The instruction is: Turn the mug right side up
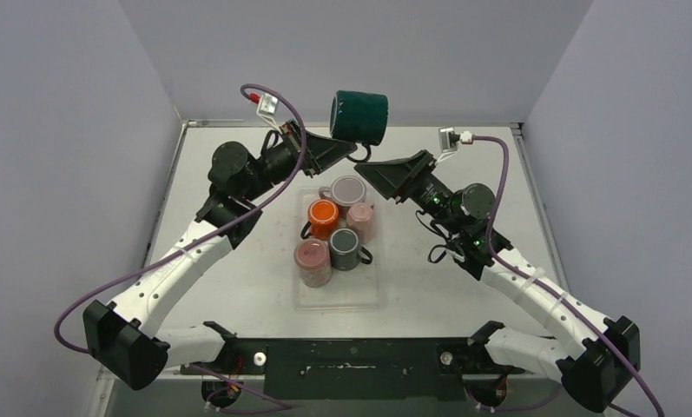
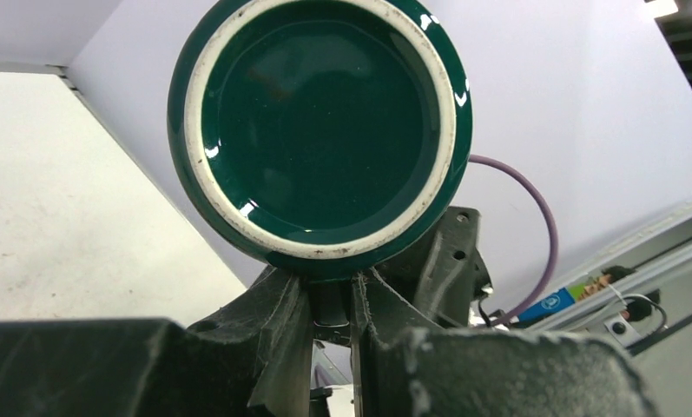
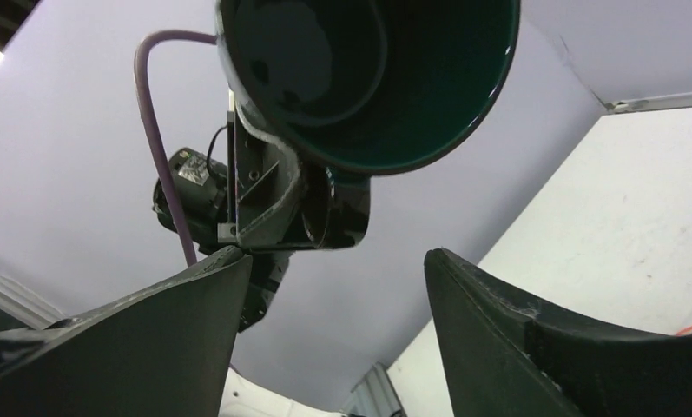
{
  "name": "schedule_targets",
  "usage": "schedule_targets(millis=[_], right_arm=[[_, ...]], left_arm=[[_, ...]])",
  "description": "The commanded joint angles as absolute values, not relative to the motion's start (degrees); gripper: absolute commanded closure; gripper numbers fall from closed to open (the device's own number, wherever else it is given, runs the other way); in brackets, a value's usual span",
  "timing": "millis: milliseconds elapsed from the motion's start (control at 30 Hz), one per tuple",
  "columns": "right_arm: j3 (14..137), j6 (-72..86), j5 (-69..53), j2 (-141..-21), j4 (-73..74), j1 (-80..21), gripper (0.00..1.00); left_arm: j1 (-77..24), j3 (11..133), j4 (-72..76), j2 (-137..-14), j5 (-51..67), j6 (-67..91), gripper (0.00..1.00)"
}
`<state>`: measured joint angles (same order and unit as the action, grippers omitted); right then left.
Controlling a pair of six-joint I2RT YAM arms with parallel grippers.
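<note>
A dark green mug [image 1: 359,116] hangs in the air on its side above the back of the table. My left gripper [image 1: 352,149] is shut on its handle from below. The left wrist view faces the mug's glazed underside [image 2: 325,130] with its white foot ring, and the handle sits pinched in the left gripper [image 2: 332,282]. My right gripper [image 1: 368,167] is open just below and to the right of the mug, touching nothing. In the right wrist view the mug's open mouth [image 3: 394,78] faces the camera, above the right gripper [image 3: 338,261].
A clear tray [image 1: 338,295] lies in the middle of the table, under both grippers. It holds several mugs, among them an orange one [image 1: 323,214], a grey one [image 1: 345,248] and a pink one [image 1: 313,259]. Walls close in the back and both sides.
</note>
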<state>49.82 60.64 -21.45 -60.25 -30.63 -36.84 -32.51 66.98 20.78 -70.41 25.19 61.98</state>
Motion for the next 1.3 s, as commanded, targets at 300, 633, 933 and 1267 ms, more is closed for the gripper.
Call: schedule_targets(millis=[300, 633, 933, 1267], right_arm=[[54.48, 68.55, -20.07, -64.69, -41.67, -36.87, 0.62], [55.88, 69.04, -20.21, -66.18, -42.52, -36.08, 0.78], [56.96, 62.05, -19.9, -65.67, -42.27, -36.01, 0.95], [58.82, 46.47, -14.01, -61.49, -38.29, -36.03, 0.95]], left_arm=[[-32.26, 70.77, 33.6, -69.04, 30.73, 64.11, 1.0], [-32.26, 69.94, 35.27, -68.49, 31.5, 64.42, 1.0], [-32.26, 68.42, 37.0, -67.76, 30.89, 64.29, 0.89], [-32.26, 64.65, 37.93, -65.64, 26.62, 62.15, 0.32]])
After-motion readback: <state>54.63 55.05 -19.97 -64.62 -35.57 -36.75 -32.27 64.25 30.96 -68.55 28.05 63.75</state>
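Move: The dark green mug, on its side in the air and still pinched by its handle in the left fingers, has its middle about 4 cm ahead, 4 cm above and 1 cm right of the left hand. From the open right hand the mug is about 8 cm ahead, 2 cm left and 6 cm up; its handle is nearer, some 3 cm ahead, 2 cm left and 2 cm up. About 35 cm below the right hand, the lilac mug stands some 16 cm ahead and 4 cm left, the small pink mug 9 cm ahead and 1 cm left. The mug's handle is handed across: the right hand rises about 4 cm under the mug's mouth, edging forward, its fingers closing from wide until they pinch the handle, while the left keeps its hold and eases some 2 cm back and up. The left fingers then open and let go, as the right hand sinks a centimetre and turns its fingertips upward by some 10 degrees. ##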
